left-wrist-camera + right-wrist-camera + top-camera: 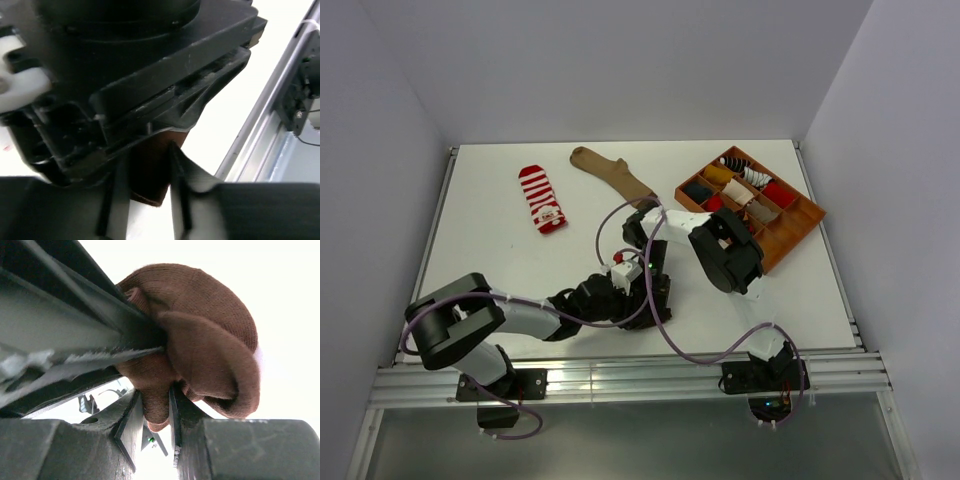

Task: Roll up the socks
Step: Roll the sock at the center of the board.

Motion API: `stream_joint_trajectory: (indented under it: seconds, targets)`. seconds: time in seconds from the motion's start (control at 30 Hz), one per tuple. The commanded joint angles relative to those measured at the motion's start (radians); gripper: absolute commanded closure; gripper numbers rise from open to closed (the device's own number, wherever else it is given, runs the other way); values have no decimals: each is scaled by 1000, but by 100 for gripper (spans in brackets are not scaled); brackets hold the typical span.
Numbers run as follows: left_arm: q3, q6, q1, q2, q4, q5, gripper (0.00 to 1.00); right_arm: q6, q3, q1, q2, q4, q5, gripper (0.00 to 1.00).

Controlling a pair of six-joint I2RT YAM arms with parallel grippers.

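A dark brown sock (pixel 210 340) is bunched into a thick roll and pinched by my right gripper (pixel 155 407), which is shut on a fold of it. In the left wrist view the same brown sock (pixel 150 180) fills the gap between the fingers of my left gripper (pixel 147 167), under the black body of the right gripper (pixel 150 75). From above, both grippers meet mid-table (pixel 645 262) and hide this sock. A tan sock (pixel 610 172) and a red-and-white striped sock (pixel 541 198) lie flat at the back.
An orange compartment tray (pixel 798 222) with several rolled socks stands at the back right. The table's metal rail (pixel 270 125) runs along the near edge, close to the left gripper. Purple cables loop around both arms (pixel 670 345).
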Motion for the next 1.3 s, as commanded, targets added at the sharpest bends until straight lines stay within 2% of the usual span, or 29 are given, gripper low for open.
stream_joint_trajectory:
  seconds: [0.0,0.03,0.07,0.2,0.63,1.0,1.27]
  targets:
    - [-14,-23,-11,42,126,24,70,2,12,4,45,125,41,80]
    - [-17,-34,-11,54,132,27,74,4,12,2,45,128,41,80]
    - [-20,-37,-11,58,138,30,83,7,12,-1,44,127,36,79]
    - [-35,-55,-11,80,157,44,99,8,12,-12,28,126,15,75]
    - [-80,-123,-10,108,175,67,100,27,16,-61,-18,127,-39,57]
    - [-88,-166,-7,146,183,66,100,45,15,-119,-93,140,-83,51]
    - [-123,-223,47,180,259,118,100,60,-2,-193,-179,175,-116,49]
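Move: The brown sock's folded bundle lies between the hands: its middle is about 4 cm to the right of the left hand and 1 cm ahead, some 1 cm lower. From the right hand, which still pinches it, the middle is roughly 2 cm to the left and level with it. The tan sock lies about 37 cm ahead of the right hand and 12 cm left, the sock tray 30 cm ahead and 28 cm right. Left fingers close on the sock and hold; the right opens, lets go and withdraws about 5 cm forward. ##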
